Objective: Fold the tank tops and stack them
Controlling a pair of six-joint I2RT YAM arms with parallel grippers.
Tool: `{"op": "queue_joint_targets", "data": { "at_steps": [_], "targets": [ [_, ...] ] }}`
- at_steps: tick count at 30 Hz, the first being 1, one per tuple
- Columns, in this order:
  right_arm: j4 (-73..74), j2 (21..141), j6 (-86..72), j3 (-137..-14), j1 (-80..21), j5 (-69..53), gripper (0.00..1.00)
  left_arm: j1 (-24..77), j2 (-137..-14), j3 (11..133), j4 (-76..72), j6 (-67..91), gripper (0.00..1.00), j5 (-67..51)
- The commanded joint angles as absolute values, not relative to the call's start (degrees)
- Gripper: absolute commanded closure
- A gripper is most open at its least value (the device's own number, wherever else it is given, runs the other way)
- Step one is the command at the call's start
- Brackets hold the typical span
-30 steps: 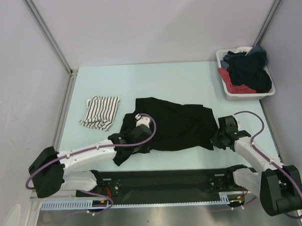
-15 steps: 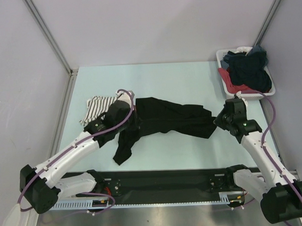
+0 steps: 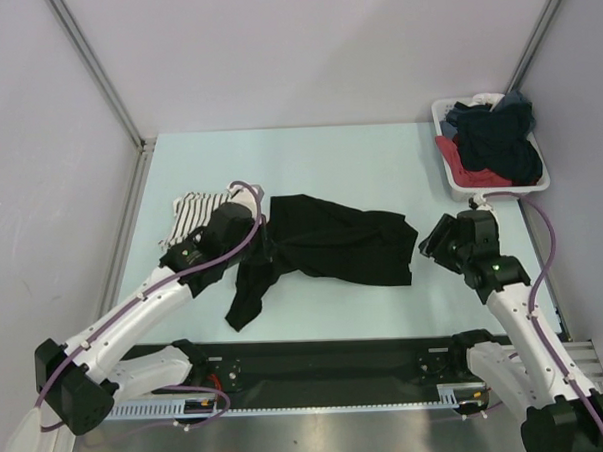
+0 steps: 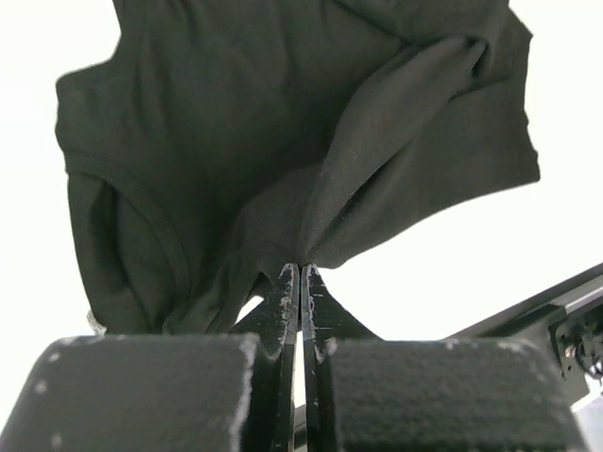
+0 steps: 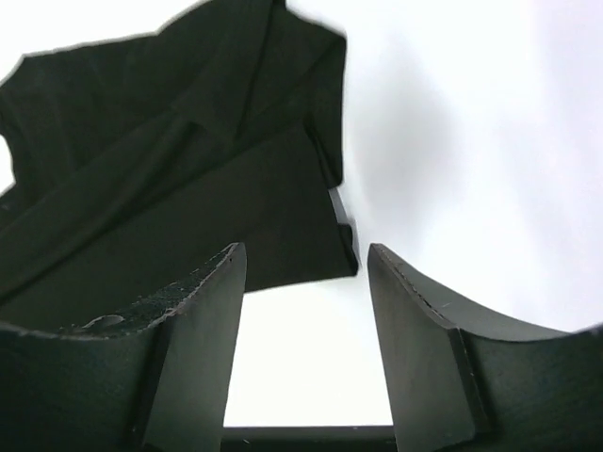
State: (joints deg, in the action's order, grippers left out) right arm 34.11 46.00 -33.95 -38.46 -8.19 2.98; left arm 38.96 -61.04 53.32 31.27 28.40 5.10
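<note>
The plain black tank top (image 3: 332,247) lies crumpled across the middle of the table, with a narrow tail trailing toward the near edge. My left gripper (image 3: 265,240) is shut on a pinch of its left edge; in the left wrist view the fabric (image 4: 283,122) bunches right at the closed fingertips (image 4: 300,273). The striped tank top (image 3: 188,211) lies folded at the left, partly hidden by my left arm. My right gripper (image 3: 433,246) stands open just right of the black top, with nothing between its fingers (image 5: 306,250); the top's right edge (image 5: 170,160) lies just ahead of them.
A white basket (image 3: 495,190) holding several dark and red garments stands at the back right corner. Grey walls and metal posts close the table at the back and sides. A black rail runs along the near edge between the arm bases.
My right gripper has opened, let go of the black top's right edge and backed off slightly. My left gripper has pulled the top's left side toward the back left, next to the striped top.
</note>
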Motion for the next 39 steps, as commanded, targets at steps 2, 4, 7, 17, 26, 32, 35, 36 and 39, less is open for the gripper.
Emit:
{"op": "queue_joint_targets", "data": {
  "at_steps": [2, 4, 7, 17, 26, 32, 35, 36, 39],
  "targets": [
    [31.31, 45.7, -36.2, -34.9, -8.53, 0.53, 0.4, 38.5, -59.06, 49.4, 29.18, 28.04, 1.0, 3.08],
    [29.1, 46.49, -36.91, -32.71, -8.7, -4.1, 0.45, 38.5, -59.24, 48.69, 28.66, 28.3, 1.0, 2.99],
    [23.93, 49.04, -37.79, -29.01, -9.31, -6.5, 0.49, 38.5, -59.5, 47.99, 28.48, 28.56, 1.0, 3.6],
    [16.09, 61.51, -33.49, -29.61, -10.28, -5.89, 0.48, 38.5, -60.56, 46.67, 27.51, 28.83, 1.0, 3.52],
    [13.1, 74.85, -31.21, -37.6, -11.33, -2.21, 0.46, 38.5, -61.26, 45.79, 26.81, 29.0, 1.0, 3.69],
    [13.62, 79.71, -30.32, -40.78, -12.22, -0.09, 0.49, 38.5, -61.35, 45.7, 26.81, 28.83, 1.0, 3.87],
    [13.19, 81.38, -30.06, -41.13, -12.39, 1.41, 0.55, 38.5, -61.44, 45.7, 26.63, 28.83, 1.0, 3.87],
    [13.01, 81.73, -30.06, -41.13, -12.48, 1.41, 0.57, 38.5, -61.52, 45.7, 26.63, 28.83, 1.0, 3.78],
    [12.66, 82.79, -29.97, -41.22, -12.57, 0.97, 0.65, 38.5, -61.7, 45.79, 26.37, 28.74, 0.99, 3.6]
  ]
}}
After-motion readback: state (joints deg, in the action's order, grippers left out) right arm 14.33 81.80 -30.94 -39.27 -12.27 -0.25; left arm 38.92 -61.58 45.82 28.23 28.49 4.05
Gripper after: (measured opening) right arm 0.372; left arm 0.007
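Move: The black tank top's right-hand edge lies some 5 cm ahead of the right hand, 4 cm left and 12 cm below; its near-right corner is about 2 cm back and 5 cm left. From the left hand, already gripping the same top, that edge is about 30 cm right and 5 cm ahead; the table spot to lower to is about 18 cm beneath, and the striped tank top some 18 cm ahead and 20 cm left. Drop the right gripper about 10 cm, drifting back and left first, then push it some 7 cm forward, low down, onto the black tank top's right-hand edge, tipping the fingers about 15 degrees further down and starting to close them at the end. Meanwhile keep the left pinch and lower the held cloth about 5 cm. ##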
